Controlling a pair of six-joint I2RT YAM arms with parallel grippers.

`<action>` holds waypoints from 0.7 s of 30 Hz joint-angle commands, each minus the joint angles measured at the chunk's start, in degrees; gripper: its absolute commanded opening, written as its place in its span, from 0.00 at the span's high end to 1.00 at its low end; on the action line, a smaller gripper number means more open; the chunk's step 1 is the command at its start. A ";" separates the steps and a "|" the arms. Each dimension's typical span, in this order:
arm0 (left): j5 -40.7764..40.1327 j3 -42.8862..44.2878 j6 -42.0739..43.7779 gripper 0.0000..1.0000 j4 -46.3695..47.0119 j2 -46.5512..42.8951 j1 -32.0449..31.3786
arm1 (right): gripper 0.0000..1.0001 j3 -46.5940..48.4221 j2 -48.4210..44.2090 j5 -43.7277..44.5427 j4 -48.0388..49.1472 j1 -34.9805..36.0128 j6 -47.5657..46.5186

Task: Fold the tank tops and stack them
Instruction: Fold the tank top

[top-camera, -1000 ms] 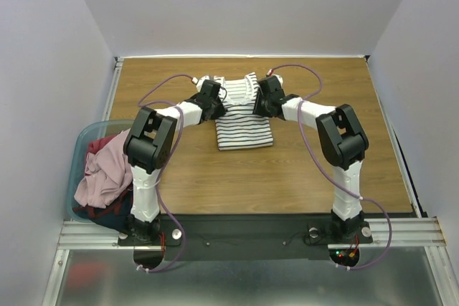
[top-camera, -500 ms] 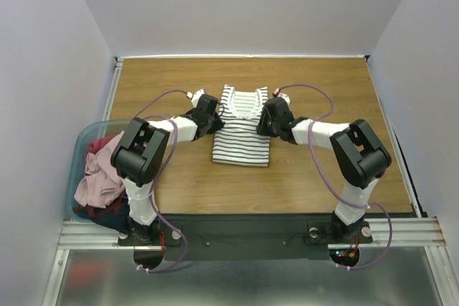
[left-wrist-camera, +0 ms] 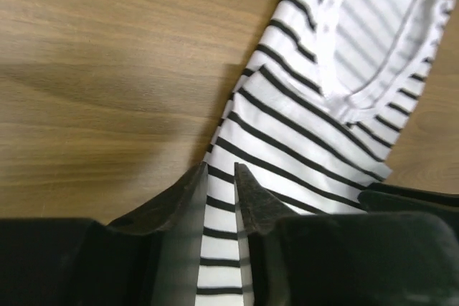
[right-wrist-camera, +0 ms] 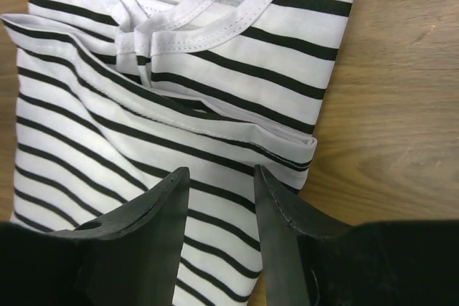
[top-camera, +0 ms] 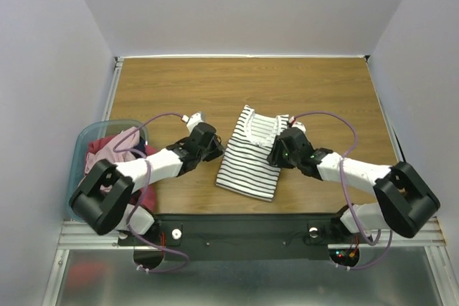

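The white tank top with thin black stripes (top-camera: 251, 154) lies folded in a narrow rectangle near the table's front edge, neckline away from me. My left gripper (top-camera: 217, 150) rests at its left edge. In the left wrist view the left gripper (left-wrist-camera: 221, 168) stands open by a narrow gap, with the striped cloth (left-wrist-camera: 308, 105) lying flat beneath it. My right gripper (top-camera: 275, 157) sits at the top's right edge. Seen from the right wrist, this gripper (right-wrist-camera: 221, 171) is open over the striped cloth (right-wrist-camera: 215, 84), not pinching it. Pink (top-camera: 107, 155) and dark red (top-camera: 100, 142) tank tops fill the tub.
A translucent light-blue plastic tub (top-camera: 80, 145) stands at the table's left edge beside the left arm. Bare wooden table (top-camera: 237, 84) stretches behind the striped top. A metal rail (top-camera: 237, 228) runs along the front by the arm bases.
Both arms drew back toward me, sliding the striped top to the front and turning it slightly. Both grippers' jaws have widened and let go of the cloth.
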 commanded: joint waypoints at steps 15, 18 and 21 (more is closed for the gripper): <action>-4.73 -15.53 -17.70 0.49 -18.26 -27.42 -11.67 | 0.53 -6.99 -25.14 -0.21 -23.30 11.98 14.49; -5.96 -14.12 -18.85 0.49 -20.63 -25.06 -14.23 | 0.53 -9.72 -26.29 -0.12 -24.63 16.02 19.06; -6.76 -13.85 -19.29 0.48 -20.65 -23.38 -15.03 | 0.52 -11.56 -26.82 1.37 -24.72 20.59 22.41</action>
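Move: The folded tank top lies between and below the hands. Its near left corner is some 11 cm back, 2 cm left and 3 cm below the left hand; the folded-down hem's left end is about 4 cm ahead and 4 cm right. The near right corner is roughly 13 cm straight back from the right hand, 2 cm lower, with the hem's right end 3 cm ahead and 4 cm right of this hand, and the neckline 11 cm ahead and 2 cm left. The tank top's near corners are what both hands draw back to, clear of the cloth on the way: the left hops up about 6 cm, the right about 5, then each travels some 13 cm back towards the base while sinking to its corner. Left fingers open wider and the right's stay open as both wrists finally tip down about 10 degrees. ##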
